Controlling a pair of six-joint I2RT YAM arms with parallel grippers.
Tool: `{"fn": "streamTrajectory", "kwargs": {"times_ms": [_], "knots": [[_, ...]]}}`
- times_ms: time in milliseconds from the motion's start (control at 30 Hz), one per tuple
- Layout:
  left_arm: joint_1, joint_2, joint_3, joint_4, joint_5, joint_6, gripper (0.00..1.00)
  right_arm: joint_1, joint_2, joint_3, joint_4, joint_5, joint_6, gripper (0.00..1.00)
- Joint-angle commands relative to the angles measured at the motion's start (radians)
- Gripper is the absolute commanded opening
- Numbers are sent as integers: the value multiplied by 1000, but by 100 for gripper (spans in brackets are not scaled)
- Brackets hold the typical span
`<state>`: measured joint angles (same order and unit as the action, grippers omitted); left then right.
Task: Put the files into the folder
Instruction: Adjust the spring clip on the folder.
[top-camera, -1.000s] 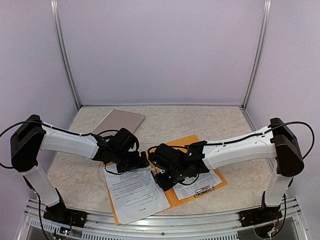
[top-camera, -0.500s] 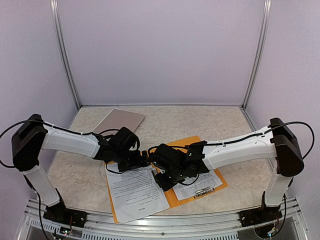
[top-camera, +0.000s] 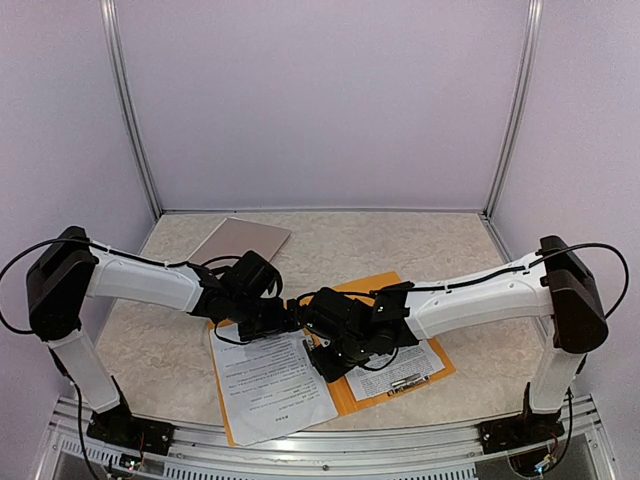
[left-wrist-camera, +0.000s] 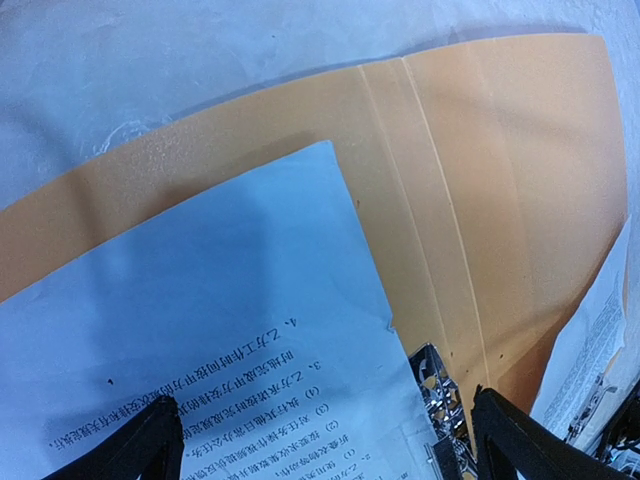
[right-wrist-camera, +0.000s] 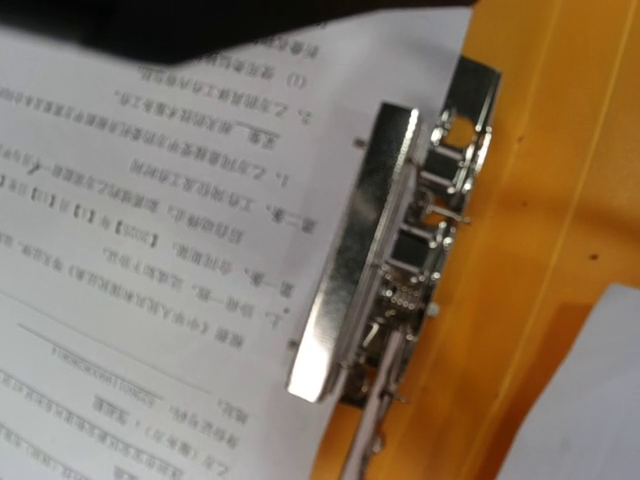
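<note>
The orange folder (top-camera: 372, 285) lies open on the table. One of the files, a white printed sheet (top-camera: 270, 380), rests on its left half and another sheet (top-camera: 395, 368) on its right half. My left gripper (top-camera: 288, 322) hovers low over the left sheet's far edge. In the left wrist view it is open (left-wrist-camera: 322, 402), straddling the sheet (left-wrist-camera: 200, 300) beside the metal clip (left-wrist-camera: 440, 400). My right gripper (top-camera: 322, 352) sits right by the clip. The right wrist view shows the clip (right-wrist-camera: 370, 260), its lever (right-wrist-camera: 380, 410) and the sheet (right-wrist-camera: 150, 250), but no fingers.
A flat grey board (top-camera: 240, 240) lies at the back left of the table. Metal frame posts (top-camera: 130, 110) stand at the back corners. The two wrists nearly touch over the folder's spine (left-wrist-camera: 410, 150).
My left gripper has edged a little to the right, closer to the right gripper. The right arm, the sheets and the folder stay put.
</note>
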<state>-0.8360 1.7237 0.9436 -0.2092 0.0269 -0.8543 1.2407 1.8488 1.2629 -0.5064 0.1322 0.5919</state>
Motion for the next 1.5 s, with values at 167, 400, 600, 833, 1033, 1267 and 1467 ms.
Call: {"fn": "streamTrajectory", "kwargs": {"times_ms": [167,400,600,833,1033,1267,1467], "knots": [[17,-8,28,-23,4,27,96,5,0,-6,-6,9,-3,14],[20,8,50,-31,10,40,96,5,1,-3,-11,12,-3,14],[20,-5,49,-35,13,41,97,6,2,-9,-4,12,0,14],[20,-60,37,-47,3,38,97,5,-2,-6,-3,14,-3,14],[20,-135,28,-74,-22,43,97,5,1,10,-10,18,-10,15],[20,-189,-6,-93,-56,31,97,3,18,54,-36,28,-25,18],[20,-218,-40,-91,-61,18,97,2,21,69,-54,35,-30,18]]}}
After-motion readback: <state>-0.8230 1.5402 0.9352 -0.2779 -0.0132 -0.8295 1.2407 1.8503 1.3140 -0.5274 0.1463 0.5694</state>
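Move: The spring clip's middle lies about 7 cm back, 6 cm to the right and 3 cm below the wide-open left hand, whose papers on the folder's left half centre some 12 cm back and 2 cm to its left. From the nearly shut right hand, at the lever end, the clip's middle is about 3 cm ahead, 2 cm left and 3 cm lower; the right-half papers lie level with it, 16 cm to its right. The left hand edges about 1 cm forward and up, pauses, then rises clear of the papers and the clip to some 6 cm above where it began, its fingers staying wide open as it tips back slightly and drifts a little left at the end. The right hand keeps still at the clip's lever, nearly shut, until close to the end, when its fingers ease a trifle and it lifts about 1.5 cm, going slightly left and forward. ##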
